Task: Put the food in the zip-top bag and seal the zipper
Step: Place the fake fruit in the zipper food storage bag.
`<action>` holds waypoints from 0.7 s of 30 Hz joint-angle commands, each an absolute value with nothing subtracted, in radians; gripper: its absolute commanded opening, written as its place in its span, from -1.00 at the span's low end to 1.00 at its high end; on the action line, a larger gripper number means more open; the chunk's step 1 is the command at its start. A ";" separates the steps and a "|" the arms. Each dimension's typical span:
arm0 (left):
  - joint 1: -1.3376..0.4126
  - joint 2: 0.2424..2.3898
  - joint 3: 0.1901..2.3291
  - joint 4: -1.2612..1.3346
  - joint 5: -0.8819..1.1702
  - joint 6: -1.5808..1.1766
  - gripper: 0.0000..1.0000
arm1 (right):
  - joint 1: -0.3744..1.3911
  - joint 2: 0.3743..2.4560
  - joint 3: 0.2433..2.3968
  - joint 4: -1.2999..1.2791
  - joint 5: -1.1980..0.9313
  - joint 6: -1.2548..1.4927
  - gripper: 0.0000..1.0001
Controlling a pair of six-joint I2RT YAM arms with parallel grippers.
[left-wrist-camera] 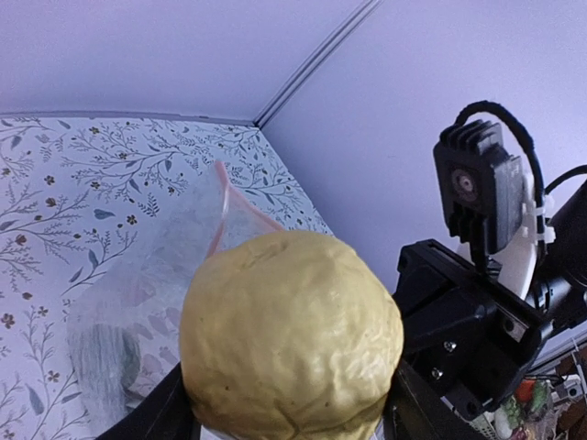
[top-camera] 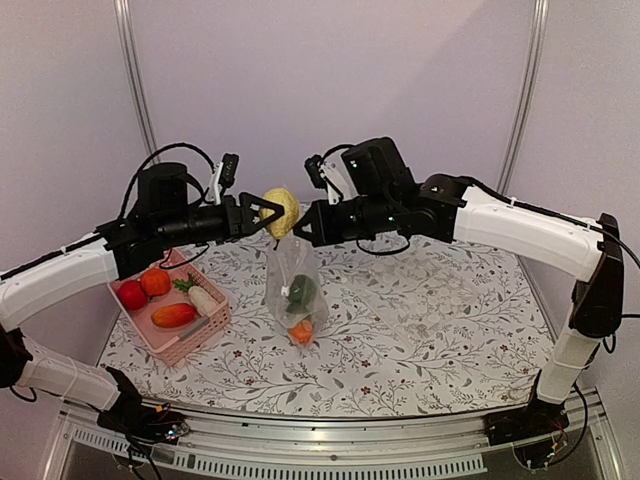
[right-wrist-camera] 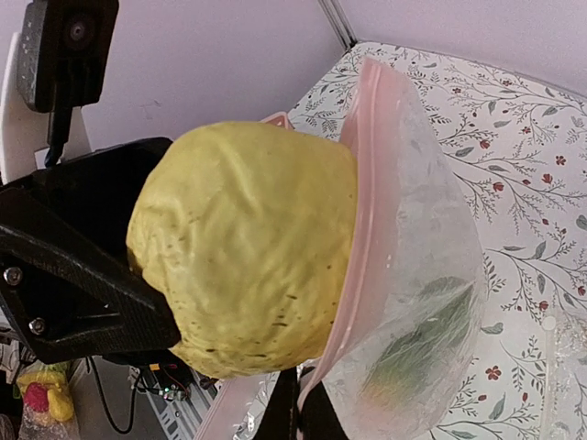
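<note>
A round yellow food [top-camera: 282,210] sits between the fingers of my left gripper [top-camera: 272,212], which is shut on it just above the mouth of the zip-top bag [top-camera: 295,290]. In the left wrist view the yellow food [left-wrist-camera: 289,339] fills the space between the jaws. My right gripper [right-wrist-camera: 307,412] is shut on the pinkish zipper [right-wrist-camera: 362,229] and holds the bag hanging over the table. The yellow food [right-wrist-camera: 248,247] touches the rim from outside. A green piece [top-camera: 300,292] and an orange piece [top-camera: 302,332] lie inside the bag.
A pink basket [top-camera: 190,345] stands at the left on the floral cloth [top-camera: 430,330]. It holds a red fruit [top-camera: 132,294], an orange one [top-camera: 155,281], a white radish [top-camera: 203,299] and a red-orange piece [top-camera: 174,315].
</note>
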State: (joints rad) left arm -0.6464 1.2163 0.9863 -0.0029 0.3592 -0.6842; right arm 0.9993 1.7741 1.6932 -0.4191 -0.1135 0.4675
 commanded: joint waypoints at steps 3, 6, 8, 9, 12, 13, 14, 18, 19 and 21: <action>-0.683 1.255 0.977 -0.080 0.325 -0.694 0.20 | 0.994 1.733 1.684 -0.363 -0.141 0.475 -1.00; -0.695 1.277 0.989 -0.122 0.310 -0.686 0.20 | 0.994 1.736 1.684 -0.360 -0.143 0.476 -1.00; -0.704 1.291 1.007 -0.149 0.301 -0.678 0.20 | 0.993 1.737 1.684 -0.361 -0.141 0.474 -1.00; -0.710 1.301 1.021 -0.166 0.296 -0.672 0.20 | 0.993 1.739 1.684 -0.361 -0.140 0.473 -1.00; -0.735 1.331 1.074 -0.222 0.271 -0.644 0.20 | 0.993 1.747 1.685 -0.362 -0.143 0.474 -1.00; -0.743 1.344 1.093 -0.240 0.266 -0.633 0.20 | 0.993 1.750 1.686 -0.361 -0.143 0.474 -1.00; -0.751 1.357 1.112 -0.257 0.261 -0.624 0.20 | 0.994 1.750 1.686 -0.361 -0.142 0.473 -1.00; -0.781 1.413 1.195 -0.375 0.198 -0.582 0.20 | 0.993 1.753 1.686 -0.365 -0.132 0.474 -1.00; -0.789 1.432 1.228 -0.417 0.169 -0.573 0.20 | 0.993 1.752 1.686 -0.368 -0.127 0.473 -1.00; -0.806 1.456 1.271 -0.487 0.107 -0.555 0.19 | 0.993 1.752 1.685 -0.371 -0.121 0.471 -1.00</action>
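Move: The yellow fruit, already gripped by the left hand, is bound for the zip-top bag's open mouth, whose middle lies about 3 cm to that hand's right, 1 cm ahead and 5 cm below. The green vegetable in the bag is some 5 cm right of the left hand, level fore and aft, and 16 cm below. From the right hand, pinching the rim, the mouth's middle is about 3 cm left, 2 cm ahead and 1 cm below. The yellow fruit is lowered through the bag's mouth by the left hand, about 6 cm down, drifting some 2.5 cm right towards the right fingers on the later part of the way. The left wrist tips the fingers roughly 20 degrees steeper downward, keeping its grip; the right hand stays put and goes on pinching the rim to hold the bag up. ##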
